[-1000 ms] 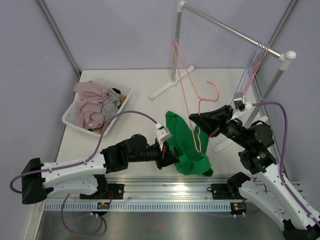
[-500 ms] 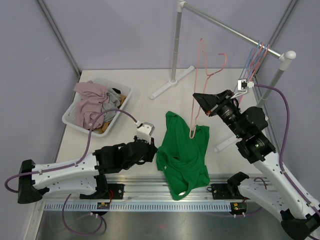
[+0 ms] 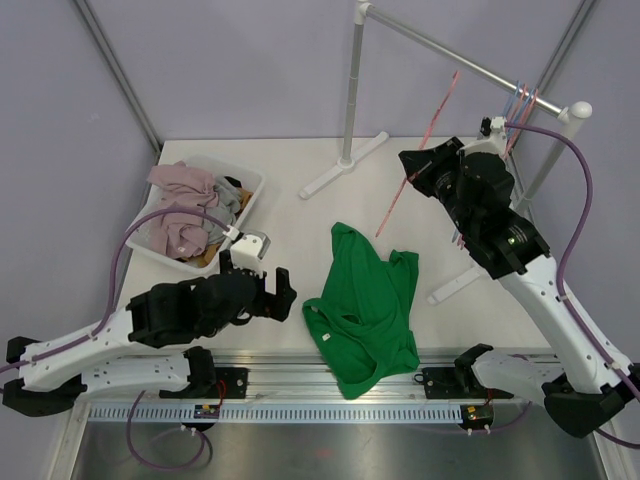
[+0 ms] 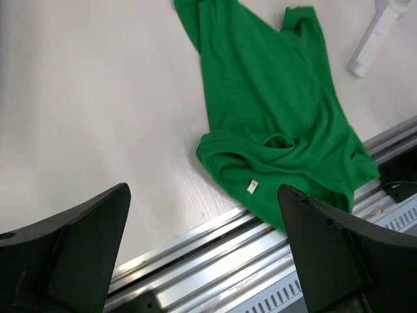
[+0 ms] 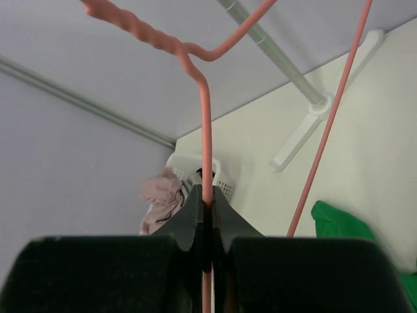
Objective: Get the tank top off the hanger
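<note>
The green tank top [image 3: 365,305] lies spread flat on the table near its front edge, off the hanger; the left wrist view shows it too [image 4: 280,124]. My left gripper [image 3: 283,295] stands wide open just left of the tank top [image 4: 203,192], with nothing between its fingers. The bare pink hanger [image 3: 415,175] hangs tilted above the table at the back right, clear of the tank top. My right gripper [image 3: 412,162] is shut on the hanger's wire [image 5: 205,130], and the fingertips [image 5: 195,208] pinch it just below the twisted neck.
A white basket [image 3: 250,185] of pink and grey clothes sits at the back left. A metal clothes rack [image 3: 440,48] spans the back right, with several hangers [image 3: 520,100] on its bar and white feet [image 3: 335,175] on the table. An aluminium rail [image 3: 330,385] runs along the near edge.
My left gripper opened, let go of the tank top and drew back to the left. The tank top dropped flat. The right gripper lifted the hanger up and right, free of the tank top.
</note>
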`<state>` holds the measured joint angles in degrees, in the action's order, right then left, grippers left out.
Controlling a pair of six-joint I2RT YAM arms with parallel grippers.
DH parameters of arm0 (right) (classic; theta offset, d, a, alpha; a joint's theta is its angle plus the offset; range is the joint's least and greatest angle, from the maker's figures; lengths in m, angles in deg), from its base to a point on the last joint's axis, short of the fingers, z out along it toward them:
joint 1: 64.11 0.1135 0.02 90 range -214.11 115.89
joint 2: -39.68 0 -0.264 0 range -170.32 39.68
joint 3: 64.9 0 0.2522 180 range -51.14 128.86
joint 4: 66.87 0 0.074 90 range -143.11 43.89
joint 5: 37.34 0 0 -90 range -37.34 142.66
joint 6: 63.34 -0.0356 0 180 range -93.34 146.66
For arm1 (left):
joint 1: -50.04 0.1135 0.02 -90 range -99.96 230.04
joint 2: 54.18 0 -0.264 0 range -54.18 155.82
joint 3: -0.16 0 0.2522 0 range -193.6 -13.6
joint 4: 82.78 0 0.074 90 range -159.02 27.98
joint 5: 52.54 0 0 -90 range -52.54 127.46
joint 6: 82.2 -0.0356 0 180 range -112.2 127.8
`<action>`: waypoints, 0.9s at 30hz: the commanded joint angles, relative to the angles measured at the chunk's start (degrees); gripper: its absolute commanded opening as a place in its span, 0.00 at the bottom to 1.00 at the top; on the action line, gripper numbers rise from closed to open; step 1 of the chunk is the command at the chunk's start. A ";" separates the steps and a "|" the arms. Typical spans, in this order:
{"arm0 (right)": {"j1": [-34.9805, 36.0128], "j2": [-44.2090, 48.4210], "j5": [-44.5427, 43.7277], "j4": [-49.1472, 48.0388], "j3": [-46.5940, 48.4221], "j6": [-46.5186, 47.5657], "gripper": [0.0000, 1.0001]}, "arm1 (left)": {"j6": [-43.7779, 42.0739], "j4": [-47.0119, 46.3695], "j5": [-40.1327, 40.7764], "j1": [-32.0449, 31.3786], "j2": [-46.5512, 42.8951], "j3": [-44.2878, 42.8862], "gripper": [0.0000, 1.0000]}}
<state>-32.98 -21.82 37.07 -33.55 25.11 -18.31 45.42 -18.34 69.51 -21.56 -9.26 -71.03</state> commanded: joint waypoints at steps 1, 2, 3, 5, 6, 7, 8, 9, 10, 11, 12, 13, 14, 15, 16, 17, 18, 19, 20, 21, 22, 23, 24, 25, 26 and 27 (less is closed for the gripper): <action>0.07 -3.18 -9.96 2.06 8.89 0.58 0.00 | -0.98 5.39 -0.59 -0.04 -1.85 -1.72 0.99; -0.11 -5.28 -10.50 2.42 10.31 0.67 0.00 | -0.98 6.70 0.11 -0.04 -2.47 -1.55 0.99; -0.54 -6.26 -10.86 2.42 12.50 0.93 0.00 | -1.15 6.98 0.46 -0.04 -3.17 -1.02 0.99; -0.90 -8.54 -12.78 2.42 14.62 0.94 0.00 | -1.59 7.33 1.43 -0.04 -5.63 -0.06 0.99; -0.99 -9.34 -13.84 2.94 16.63 0.94 0.00 | -1.68 7.25 1.52 -0.04 -6.42 0.56 0.99; -2.21 -10.04 -14.98 3.21 17.44 0.76 0.00 | -1.68 6.90 1.70 -0.04 -8.00 1.69 0.99; -3.26 -11.35 -14.29 3.56 18.05 -0.72 0.00 | -2.11 5.67 0.65 -0.04 -8.80 2.32 0.99; -4.49 -11.98 -13.33 4.35 19.36 -1.78 0.00 | -2.55 4.88 -0.14 -0.04 -9.41 2.67 0.99; -7.20 -12.68 -11.23 4.79 19.81 -2.74 0.00 | -3.08 3.91 -0.84 -0.04 -10.03 3.20 0.99; -8.27 -13.90 -10.43 5.06 20.08 -4.15 0.00 | -3.52 3.82 -1.46 -0.04 -10.73 3.20 0.99; -9.33 -14.44 -9.99 6.02 20.60 -4.77 0.00 | -3.44 3.82 -1.29 -0.04 -11.09 3.20 0.99; -10.03 -14.88 -9.63 6.20 20.61 -5.04 0.00 | -3.44 3.82 -1.20 -0.04 -11.44 3.37 0.99; -10.56 -15.58 -9.63 6.11 20.52 -4.95 0.00 | -3.35 3.64 -1.20 -0.04 -12.14 3.64 0.99; -10.66 -15.93 -9.80 6.29 20.26 -4.86 0.00 | -3.52 3.38 -1.38 -0.04 -12.67 3.81 0.99; -10.57 -16.11 -10.41 6.46 19.91 -4.86 0.00 | -3.61 3.20 -1.64 -0.04 -12.93 3.99 0.99; -10.66 -16.11 -10.77 6.46 19.30 -5.47 0.00 | -3.61 2.77 -1.82 -0.04 -13.28 4.25 0.99; -10.66 -15.85 -11.56 6.29 17.37 -5.91 0.00 | -3.79 2.68 -1.91 -0.04 -13.55 4.26 0.99; -10.66 -15.07 -11.65 5.85 16.05 -6.35 0.00 | -3.70 2.67 -1.91 -0.04 -13.72 4.26 0.99; -10.66 -14.54 -12.09 5.50 14.65 -7.23 0.00 | -3.70 2.67 -1.91 -0.04 -13.73 4.34 0.99; -10.66 -14.10 -13.57 5.58 12.37 -8.11 0.00 | -3.61 2.59 -1.99 -0.04 -13.64 4.34 0.99; -10.66 -13.13 -13.67 4.98 10.95 -8.72 0.00 | -3.70 2.50 -1.99 -0.04 -13.64 4.34 0.99; -10.66 -12.78 -13.67 4.10 8.85 -8.90 0.00 | -3.79 2.41 -2.17 -0.04 -13.55 4.52 0.99; -10.66 -12.51 -13.67 3.31 8.22 -8.99 0.00 | -3.88 2.24 -2.34 -0.04 -13.29 4.61 0.99; -10.66 -12.16 -13.06 3.04 7.87 -9.08 0.00 | -3.96 1.97 -2.78 -0.04 -13.03 4.61 0.99; -10.57 -12.16 -12.71 2.86 7.69 -8.82 0.00 | -4.40 1.80 -2.96 -0.04 -12.76 4.61 0.99; -10.66 -12.16 -12.71 2.95 7.69 -8.73 0.00 | -4.58 1.62 -3.22 -0.13 -12.58 4.61 0.99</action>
<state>-43.62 -36.11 26.32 -28.90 33.37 -25.13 42.23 -13.43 67.63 -21.56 -22.44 -66.65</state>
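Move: The right hand grips the bare pink hanger by a shoulder, and the rail spot its hook goes to is about 14 cm ahead, 14 cm to the right and 13 cm above. The already hung hangers stand about 9 cm to the right of that spot and 5 cm nearer, hanging lower; the green tank top lies some 15 cm back, 10 cm left and 40 cm below the right hand. From the empty left hand the rail spot is roughly 32 cm ahead, 45 cm right and 31 cm above. Keeping its shut grip on the pink hanger's shoulder, the right hand carries the hook to the rail in an arc: forward about 9 cm and right about 7 cm, rising nearly 5 cm on the way and then sinking about 9 cm to bring the hook down over the rail, while it turns some 20 degrees clockwise and tips slightly down. The left hand, empty and wide open, shifts about 4 cm left, away from the green tank top, and then waits. ##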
